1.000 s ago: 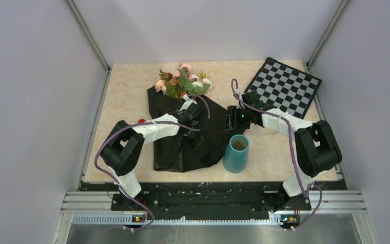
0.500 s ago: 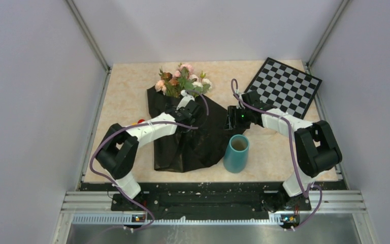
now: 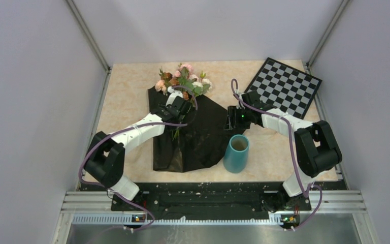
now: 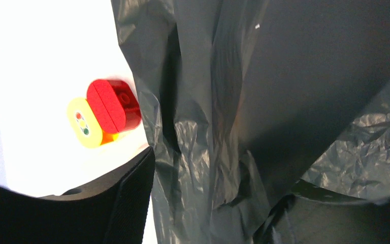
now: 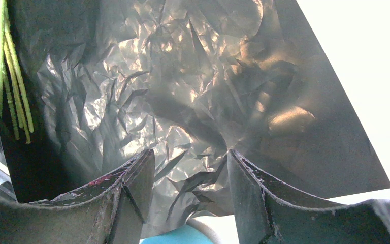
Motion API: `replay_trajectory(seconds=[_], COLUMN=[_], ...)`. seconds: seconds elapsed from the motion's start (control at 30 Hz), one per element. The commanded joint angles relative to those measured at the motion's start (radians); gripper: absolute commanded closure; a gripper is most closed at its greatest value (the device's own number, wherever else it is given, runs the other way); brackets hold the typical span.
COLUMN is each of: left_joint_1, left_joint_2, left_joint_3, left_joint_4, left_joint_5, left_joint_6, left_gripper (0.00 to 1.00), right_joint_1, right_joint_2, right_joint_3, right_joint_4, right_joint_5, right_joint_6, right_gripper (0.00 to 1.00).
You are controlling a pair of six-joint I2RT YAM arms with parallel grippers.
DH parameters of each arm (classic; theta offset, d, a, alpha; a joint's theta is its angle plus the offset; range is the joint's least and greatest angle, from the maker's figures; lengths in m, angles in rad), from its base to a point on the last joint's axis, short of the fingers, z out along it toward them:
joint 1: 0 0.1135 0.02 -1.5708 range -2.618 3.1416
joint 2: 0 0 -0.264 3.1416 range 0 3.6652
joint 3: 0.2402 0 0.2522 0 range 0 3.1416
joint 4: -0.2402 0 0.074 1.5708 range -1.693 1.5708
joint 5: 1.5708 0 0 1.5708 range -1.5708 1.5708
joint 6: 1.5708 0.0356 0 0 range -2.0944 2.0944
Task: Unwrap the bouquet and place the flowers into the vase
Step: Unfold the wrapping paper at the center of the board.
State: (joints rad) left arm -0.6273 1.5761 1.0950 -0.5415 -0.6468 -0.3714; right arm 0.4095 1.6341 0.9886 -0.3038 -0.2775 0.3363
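The bouquet lies opened, its black paper (image 3: 203,140) only partly spread on the table. The flowers (image 3: 183,81) show their heads past the paper's far edge, and green stems (image 3: 175,133) lie on the sheet. My left gripper (image 3: 177,104) sits over the stems just below the heads. In the left wrist view its jaws (image 4: 221,173) stand apart with a crumpled fold of paper (image 4: 213,127) filling the gap, and one finger is half covered. My right gripper (image 3: 229,118) rests on the paper's right edge, open, with wrinkled paper (image 5: 183,91) between its fingers (image 5: 132,188). The teal vase (image 3: 236,152) stands upright near the front.
A black-and-white checkerboard (image 3: 284,86) lies at the back right. A small red-and-yellow object (image 4: 106,109) sits on the table just left of the paper. Grey walls close in the table on three sides.
My left arm moved back and left from the middle of the paper toward the flower heads, uncovering stems. Its jaws have narrowed. The right arm has not moved.
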Motion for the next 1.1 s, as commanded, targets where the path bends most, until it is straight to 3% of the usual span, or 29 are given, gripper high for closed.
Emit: replay_trajectory(seconds=[0.0,0.13,0.4,0.6,1.07], left_joint_1=[0.033,0.051,0.076,0.228,0.664], left_joint_2=[-0.071,-0.078,-0.111,-0.147,-0.407], left_joint_3=[-0.052,-0.073,-0.090,-0.117,-0.338], left_joint_4=[0.063,0.085,0.083,0.078,0.134], left_joint_5=[0.120,0.174,0.190,0.328,0.520], left_joint_6=[-0.021,-0.034,-0.045,-0.041,-0.160], left_gripper=[0.40,0.43,0.74,0.97,1.00], right_joint_1=[-0.004,-0.004,-0.004,-0.003,-0.003], right_joint_2=[-0.014,-0.016,-0.017,-0.009,0.013], right_joint_3=[0.020,0.022,0.022,0.008,-0.038], right_joint_4=[0.016,0.014,0.007,0.001,0.029], right_joint_5=[0.003,0.004,0.031,0.071,0.097], right_joint_6=[0.000,0.001,-0.001,-0.006,0.002], right_gripper=[0.44,0.44,0.44,0.44,0.46])
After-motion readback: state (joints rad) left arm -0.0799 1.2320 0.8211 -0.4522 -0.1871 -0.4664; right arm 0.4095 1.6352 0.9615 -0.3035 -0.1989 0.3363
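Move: The left hand's open fingers stand around the raised left flap of the wrapping paper, whose edge is only about 1 cm back and 2 cm below the hand point. The cut ends of the stems lie about 6 cm back, 1 cm left and 8 cm down; the flower heads are some 14 cm ahead, 2 cm right and 6 cm down. The red block sits roughly 14 cm left, 1 cm back and 7 cm down. From the right hand the flap is about 16 cm left, 1 cm ahead and 2 cm up. Dipping about 2 cm and easing slightly back, the left hand shuts its fingers on the raised paper flap and pinches it. It then sweeps left some 12 cm towards the red block, drawing the flap along and regaining the lost height, while the wrist rolls its left side down and swings counter-clockwise. The right hand, still open, only shifts right and down a little. ##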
